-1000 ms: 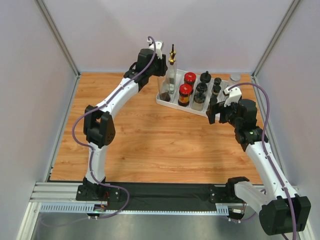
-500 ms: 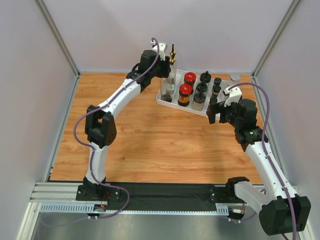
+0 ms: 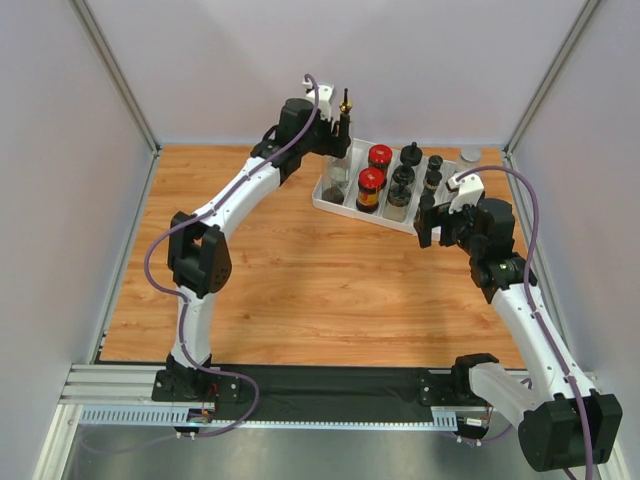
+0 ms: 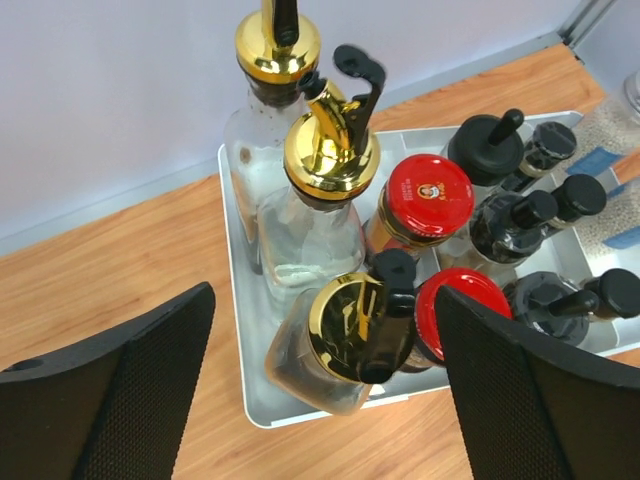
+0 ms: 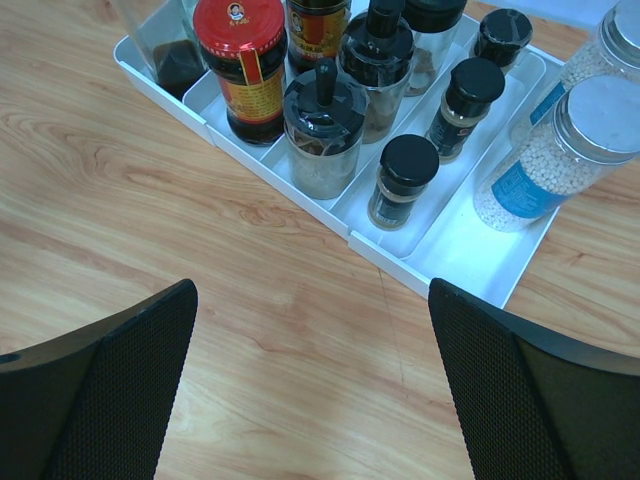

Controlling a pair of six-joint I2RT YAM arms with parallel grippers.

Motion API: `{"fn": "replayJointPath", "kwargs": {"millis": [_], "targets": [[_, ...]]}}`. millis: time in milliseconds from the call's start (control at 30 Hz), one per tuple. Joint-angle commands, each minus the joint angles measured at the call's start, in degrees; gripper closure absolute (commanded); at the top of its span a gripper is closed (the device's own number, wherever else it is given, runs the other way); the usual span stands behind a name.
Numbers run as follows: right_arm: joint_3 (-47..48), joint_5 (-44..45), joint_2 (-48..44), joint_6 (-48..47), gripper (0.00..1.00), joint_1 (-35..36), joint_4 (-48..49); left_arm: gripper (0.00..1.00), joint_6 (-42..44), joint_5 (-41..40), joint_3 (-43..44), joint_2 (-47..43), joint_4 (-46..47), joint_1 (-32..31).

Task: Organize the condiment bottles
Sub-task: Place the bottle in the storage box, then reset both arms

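Observation:
Three tall glass condiment bottles with gold pourer caps stand in a row in the left compartment of the white tray (image 4: pixel 230 215): the nearest (image 4: pixel 345 318), the middle (image 4: pixel 330 155) and the far one (image 4: pixel 278 45). My left gripper (image 4: pixel 323 315) hangs open above the nearest bottle, with a finger wide on each side and touching nothing. Red-lidded jars (image 4: pixel 428 195) (image 4: pixel 465 305) and black-capped jars (image 4: pixel 500 225) fill the compartments beside them. My right gripper (image 5: pixel 312 325) is open over bare wood just in front of the tray (image 5: pixel 400 268). Silver-lidded shakers (image 5: pixel 590 125) stand at its right end.
The tray (image 3: pixel 335 207) sits at the back right of the wooden table, close to the rear wall. My left gripper (image 3: pixel 335 135) hovers over its left end. My right gripper (image 3: pixel 430 225) is at its front right corner. One shaker (image 3: pixel 470 155) stands by the right wall.
My left gripper opened and let go of a tall bottle in the tray's left compartment. The right arm has not moved.

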Motion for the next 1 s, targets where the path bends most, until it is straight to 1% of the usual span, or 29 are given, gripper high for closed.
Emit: {"fn": "replayJointPath", "kwargs": {"millis": [0,167,267,367,400,467,500,533,567,600,633,667,700,733,767,800,833,867,933,967], "targets": [[0.5,1.1,-1.2,-1.5,0.00,-0.2,1.7,0.00,1.9,2.8,0.1,-7.1,0.3,-0.2],[0.6,0.9,-1.2,-3.2,0.00,-0.1,0.9,0.00,2.6,5.5,-2.1,-10.8,-0.1,-0.2],[1.4,-0.2,-1.3,-7.8,0.00,-0.2,-1.8,0.00,3.5,7.1,-4.7,-14.4,0.0,-0.2],[1.4,1.0,-2.2,-9.8,0.00,-0.9,-2.0,0.00,4.6,6.0,-9.9,-19.9,0.5,-0.1],[1.2,1.3,-2.7,-9.5,0.00,-1.7,-1.8,0.00,5.2,5.3,-13.4,-23.2,0.6,0.1],[1.0,1.9,-3.3,-7.5,0.00,-2.7,-0.9,0.00,5.4,3.7,-17.2,-26.9,0.5,0.5],[1.0,2.3,-3.8,-6.7,0.00,-3.6,-0.8,0.00,5.3,3.2,-19.3,-30.7,0.0,0.9],[1.0,3.4,-4.0,-5.8,0.00,-3.9,-0.7,0.00,4.9,2.8,-23.7,-32.7,-0.4,2.1],[1.0,3.7,-4.2,-3.9,0.00,-4.5,-0.1,0.00,4.6,1.8,-26.0,-34.9,-0.8,2.9],[1.0,3.9,-4.4,-3.0,0.00,-5.3,0.3,0.00,4.3,1.4,-31.2,-39.3,-1.2,3.8],[1.1,3.9,-4.4,-2.3,0.00,-5.7,0.3,0.00,3.8,1.0,-33.9,-41.6,-1.2,6.2],[1.2,4.0,-4.6,-1.3,0.00,-6.1,0.4,0.00,3.3,0.2,-36.6,-46.4,-1.2,7.4],[1.2,4.1,-4.5,-0.6,0.00,-6.7,0.6,0.00,3.1,0.0,-41.9,-48.8,-1.3,8.7],[1.2,4.4,-4.5,-0.2,0.00,-6.7,0.7,0.00,3.0,-0.3,-44.3,-51.0,-1.6,10.1],[1.2,4.5,-4.3,0.1,0.00,-6.7,0.7,0.00,3.1,-1.4,-46.5,-53.3,-2.3,12.2],[1.2,5.1,-4.3,1.1,0.00,-8.3,1.0,0.00,3.5,-2.6,-50.4,-57.8,-2.6,13.1],[1.1,6.4,-4.3,1.8,0.00,-8.4,1.9,0.00,3.4,-7.1,-52.2,-60.1,-2.9,13.6],[1.0,7.4,-4.4,2.7,0.00,-8.7,2.4,0.00,3.9,-8.8,-53.9,-64.5,-3.6,14.1],[0.4,11.0,-4.3,5.7,0.00,-8.8,4.5,0.00,3.9,-13.1,-57.9,-68.5,-4.7,14.4],[0.3,11.8,-4.2,6.1,0.00,-8.9,4.9,0.00,4.7,-13.7,-59.4,-72.2,-5.1,14.5]]}}
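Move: The bottle just set down stands between the left hand's open fingers, about 1 cm ahead, its middle some 9 cm below. From that hand, a second gold-capped bottle is about 6 cm ahead and 2 cm right, a third 11 cm ahead and 3 cm right. The front red-lidded jar is level with the hand, 8 cm right and 15 cm below. From the right hand, the bottle just set down lies about 21 cm ahead, 23 cm left and 4 cm lower. Open left hand rises 10 cm clear of the bottle, then retreats 30 cm back-left; right hand slides right. ##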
